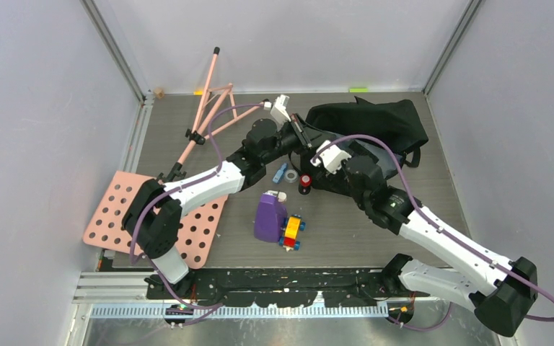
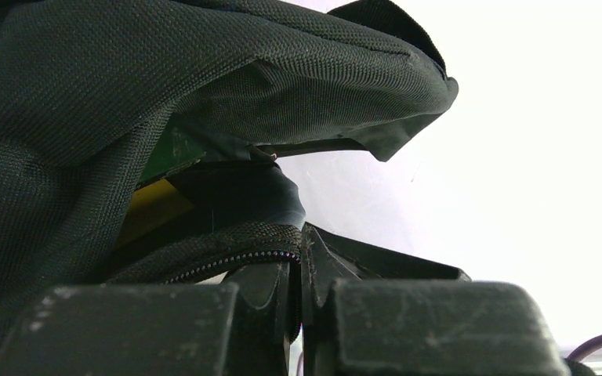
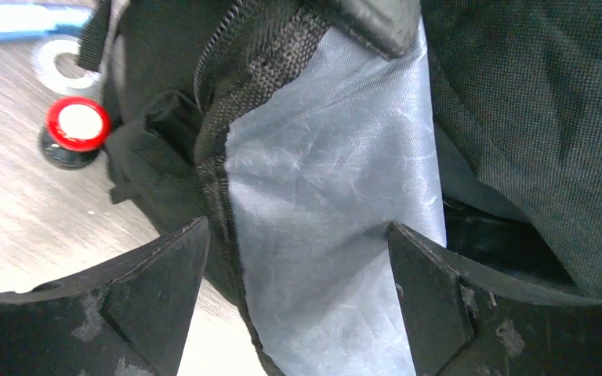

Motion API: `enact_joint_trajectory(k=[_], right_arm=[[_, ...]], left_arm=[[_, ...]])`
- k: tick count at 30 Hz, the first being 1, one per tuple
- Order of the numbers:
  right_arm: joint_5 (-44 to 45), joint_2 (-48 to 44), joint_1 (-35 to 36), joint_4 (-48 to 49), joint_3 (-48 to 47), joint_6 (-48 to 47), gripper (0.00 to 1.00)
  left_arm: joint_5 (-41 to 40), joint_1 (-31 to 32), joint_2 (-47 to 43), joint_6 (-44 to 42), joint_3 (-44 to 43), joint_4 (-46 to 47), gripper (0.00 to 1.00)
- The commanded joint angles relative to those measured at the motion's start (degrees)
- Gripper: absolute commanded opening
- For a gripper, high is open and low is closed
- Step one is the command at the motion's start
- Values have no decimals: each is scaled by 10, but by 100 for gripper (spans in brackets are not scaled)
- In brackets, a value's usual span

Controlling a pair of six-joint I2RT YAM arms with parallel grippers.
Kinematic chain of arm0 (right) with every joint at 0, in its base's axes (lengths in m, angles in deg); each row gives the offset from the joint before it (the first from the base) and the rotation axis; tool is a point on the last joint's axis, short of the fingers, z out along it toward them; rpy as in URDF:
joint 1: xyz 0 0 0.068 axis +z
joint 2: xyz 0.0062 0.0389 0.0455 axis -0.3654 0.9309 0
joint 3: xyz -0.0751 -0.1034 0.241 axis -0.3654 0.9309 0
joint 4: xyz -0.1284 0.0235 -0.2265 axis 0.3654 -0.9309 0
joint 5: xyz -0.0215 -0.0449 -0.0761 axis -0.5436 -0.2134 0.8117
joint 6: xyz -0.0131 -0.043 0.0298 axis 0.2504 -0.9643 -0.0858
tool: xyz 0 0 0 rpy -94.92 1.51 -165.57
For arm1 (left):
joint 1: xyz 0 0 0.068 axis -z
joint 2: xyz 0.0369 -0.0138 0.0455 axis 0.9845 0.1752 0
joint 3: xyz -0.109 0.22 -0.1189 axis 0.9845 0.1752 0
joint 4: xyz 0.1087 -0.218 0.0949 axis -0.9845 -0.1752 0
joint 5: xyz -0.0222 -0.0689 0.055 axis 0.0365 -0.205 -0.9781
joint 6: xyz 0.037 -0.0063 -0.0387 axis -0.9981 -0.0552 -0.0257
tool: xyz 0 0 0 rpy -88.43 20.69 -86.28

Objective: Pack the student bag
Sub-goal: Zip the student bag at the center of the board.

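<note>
The student bag (image 1: 379,122), black and floppy, lies at the back right of the table. My left gripper (image 1: 305,137) reaches to its left edge. In the left wrist view the left gripper (image 2: 302,258) is shut on the bag's zipper edge (image 2: 227,254) and holds the mouth up; something green and yellow (image 2: 157,205) shows inside the bag (image 2: 86,102). My right gripper (image 1: 326,174) stands open at the bag's front. In the right wrist view its fingers (image 3: 165,270) straddle the bag's grey lining (image 3: 321,180) without gripping it.
A purple bottle (image 1: 269,216) and a toy block car (image 1: 293,232) stand at mid-table. A red-capped item (image 1: 305,180), a tape ring (image 1: 291,175) and a blue marker (image 1: 280,173) lie beside the bag. A pink pegboard (image 1: 115,216) and pink rods (image 1: 205,108) sit at the left.
</note>
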Motion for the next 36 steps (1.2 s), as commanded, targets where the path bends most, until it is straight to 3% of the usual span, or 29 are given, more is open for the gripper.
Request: enact_joint_trajectory(k=[1,12,18,24,27,28,30,31,33,34,36], right_arm=[[111,17,13,98,26,-57,90],[233,53,21,199,25,-71,90],[253,32,21,174,-8,-55,84],[220,14,21,124,-36,-14,60],[216,4,20,117,-42,-4,39],[209,2,20,117,-43,1,26],[204,-5,20,119,-42,5,7],[203,-9,20,121,-42,6,4],[204,-14,20,124,-43,12,1],[206,-18,20,125,-44,18,1],[213,-23,20,130,-45,26,0]], left_arm=[[-12,-9,-14,10,-40,63,5],[-18,-11,-24,7,-23,61,5],[-23,-11,-30,-10,-12,46,5],[-28,-11,-37,-31,-2,27,5],[-30,-11,-44,-50,-1,10,6],[-28,-11,-47,-60,-2,5,7],[-21,-12,-53,-88,-6,-18,13],[-15,-12,-58,-108,-7,-27,20],[-8,-12,-74,-148,0,-33,37],[-5,-12,-87,-178,9,-31,51],[1,-13,-115,-230,28,-31,66]])
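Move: The right gripper, open, hovers over the bag's grey lining. The stretch of front zipper edge that it is to take lies roughly 3 cm to its right, 2 cm ahead and slightly below. The bag's dark flap stands some 10 cm ahead and 5 cm right; the red-topped bottle is about 17 cm left, 4 cm ahead, 20 cm down. From the left gripper, already pinching the zipper edge, that stretch lies about 14 cm right, 2 cm back and 8 cm lower. Dip the open right gripper slightly forward and right onto the bag's front zipper edge, turning it clockwise some 15 to 20 degrees and tipping the fingers up, then raise it about 6 cm while closing the fingers to pinch the edge. Keep the left pinch nearly still until the right one has almost shut, then open the left fingers about halfway and start easing left and up. ##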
